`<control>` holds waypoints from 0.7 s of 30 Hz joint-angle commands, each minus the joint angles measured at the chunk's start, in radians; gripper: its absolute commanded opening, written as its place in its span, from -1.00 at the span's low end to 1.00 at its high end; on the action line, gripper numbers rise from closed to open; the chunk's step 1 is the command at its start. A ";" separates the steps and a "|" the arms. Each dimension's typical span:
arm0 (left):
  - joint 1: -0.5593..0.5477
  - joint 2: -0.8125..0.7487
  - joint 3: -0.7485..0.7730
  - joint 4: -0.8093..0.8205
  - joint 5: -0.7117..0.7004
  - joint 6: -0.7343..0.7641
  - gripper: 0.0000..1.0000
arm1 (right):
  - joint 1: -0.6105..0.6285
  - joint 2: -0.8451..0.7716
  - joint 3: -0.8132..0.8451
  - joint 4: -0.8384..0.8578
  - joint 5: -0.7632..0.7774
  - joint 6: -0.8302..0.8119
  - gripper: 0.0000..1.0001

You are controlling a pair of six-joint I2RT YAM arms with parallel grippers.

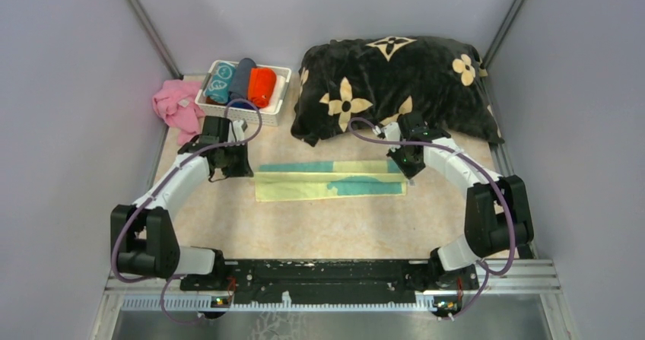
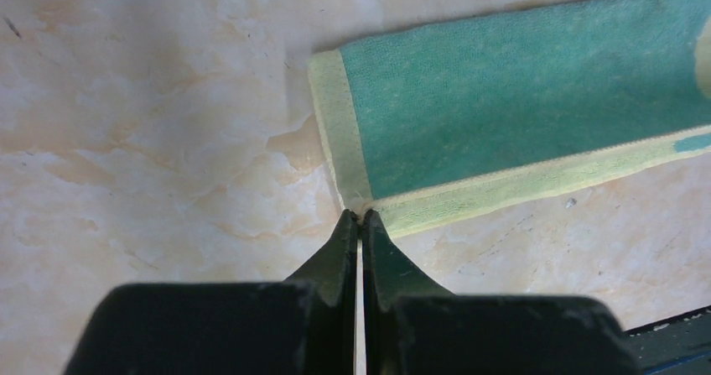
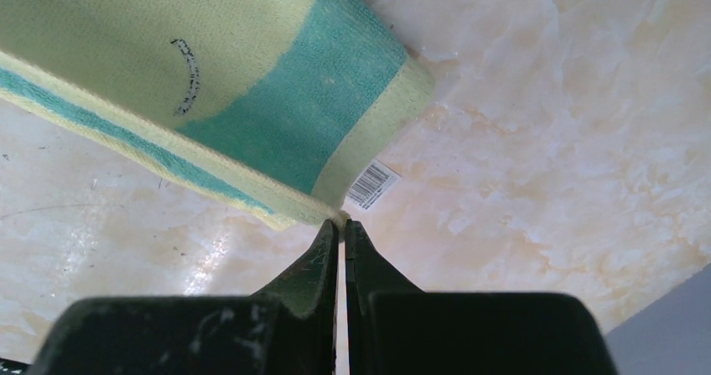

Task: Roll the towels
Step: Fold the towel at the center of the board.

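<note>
The pale yellow towel [image 1: 304,187] with teal patches lies on the table as a long, narrow folded strip between my two grippers. My left gripper [image 1: 252,171] is shut on the towel's left end; in the left wrist view its tips [image 2: 360,217] pinch the corner of the towel [image 2: 520,90]. At the right end my right gripper [image 1: 408,173] is shut too, its tips [image 3: 342,222] pinching the towel [image 3: 168,65] at the corner beside a barcode label [image 3: 371,184]. A rolled teal towel [image 1: 220,82] and a rolled orange-red towel [image 1: 262,86] sit in the white basket [image 1: 283,72].
A dark blue-grey roll [image 1: 243,77] lies between the two rolls in the basket. A pink cloth [image 1: 175,108] is heaped left of the basket. The big black cushion with cream flowers [image 1: 392,81] fills the back right, just behind the right gripper.
</note>
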 commanded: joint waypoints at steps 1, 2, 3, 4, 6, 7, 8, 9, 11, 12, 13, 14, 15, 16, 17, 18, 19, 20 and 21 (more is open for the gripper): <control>0.005 -0.058 0.003 -0.028 -0.026 -0.049 -1.00 | 0.003 -0.055 0.025 -0.038 0.058 0.011 -1.00; 0.005 -0.059 0.002 -0.035 -0.022 -0.061 -1.00 | 0.005 -0.059 0.023 -0.043 0.051 0.012 -1.00; 0.005 -0.062 -0.002 -0.039 -0.024 -0.075 -1.00 | 0.008 -0.059 0.021 -0.048 0.048 0.013 -1.00; 0.005 -0.064 -0.010 -0.039 -0.029 -0.089 -1.00 | 0.010 -0.057 0.018 -0.051 0.047 0.015 -1.00; 0.005 -0.068 -0.029 -0.030 -0.029 -0.111 -1.00 | 0.011 -0.047 0.011 -0.055 0.036 0.016 -1.00; 0.005 -0.064 -0.037 -0.028 -0.022 -0.124 -1.00 | 0.012 -0.037 0.008 -0.057 0.029 0.015 -1.00; 0.003 -0.060 -0.043 -0.021 -0.019 -0.130 -1.00 | 0.013 -0.025 0.005 -0.060 0.026 0.014 -1.00; -0.002 -0.056 -0.046 -0.018 -0.026 -0.138 -1.00 | 0.015 -0.013 0.003 -0.059 0.027 0.015 -1.00; -0.003 -0.045 -0.049 -0.020 -0.040 -0.152 -1.00 | 0.022 0.012 0.000 -0.065 0.027 0.012 -1.00; -0.003 -0.038 -0.051 -0.019 -0.035 -0.159 -1.00 | 0.025 0.024 0.000 -0.067 0.033 0.012 -1.00; -0.003 -0.030 -0.051 -0.018 -0.026 -0.162 -1.00 | 0.027 0.034 -0.001 -0.066 0.036 0.012 -1.00; -0.003 -0.021 -0.049 -0.020 -0.023 -0.168 -0.98 | 0.029 0.041 -0.003 -0.066 0.031 0.008 -0.95; -0.003 -0.014 -0.050 -0.023 -0.026 -0.175 -0.92 | 0.033 0.047 -0.004 -0.066 0.026 0.006 -0.87; -0.003 -0.010 -0.055 -0.023 -0.029 -0.181 -0.83 | 0.038 0.049 -0.004 -0.065 0.023 0.004 -0.81; -0.003 -0.013 -0.064 -0.018 -0.026 -0.187 -0.76 | 0.045 0.050 -0.003 -0.067 0.019 0.001 -0.75; -0.003 -0.021 -0.071 -0.012 -0.020 -0.194 -0.69 | 0.050 0.048 -0.004 -0.071 0.016 -0.002 -0.67; -0.003 -0.032 -0.078 -0.008 -0.011 -0.201 -0.60 | 0.055 0.044 -0.003 -0.076 0.014 -0.002 -0.58; -0.003 -0.045 -0.083 -0.007 0.002 -0.208 -0.45 | 0.058 0.038 0.000 -0.084 0.014 -0.003 -0.48; -0.003 -0.062 -0.086 -0.008 0.013 -0.215 -0.33 | 0.063 0.029 0.005 -0.093 0.013 -0.002 -0.40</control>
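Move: The left gripper holds one far corner of the towel, folded halfway back. The towel's near left corner lies about 6 cm back, 1 cm to the right and 3 cm below, the new crease 3 cm ahead and 3 cm right. The basket stands some 20 cm ahead and 2 cm left. From the right gripper, pinching the other corner, the near right corner is about 4 cm back, 1 cm left and 3 cm down; the dark blanket lies some 21 cm ahead, 4 cm left. Draw both grippers back about 2 cm towards the towel's near edge, the left one first lifting its pinched corner about 1 cm, then lower both, the left turning some 10 degrees counter-clockwise. As they come down, part the fingers about a quarter of the way and let go of both corners, still sinking. ##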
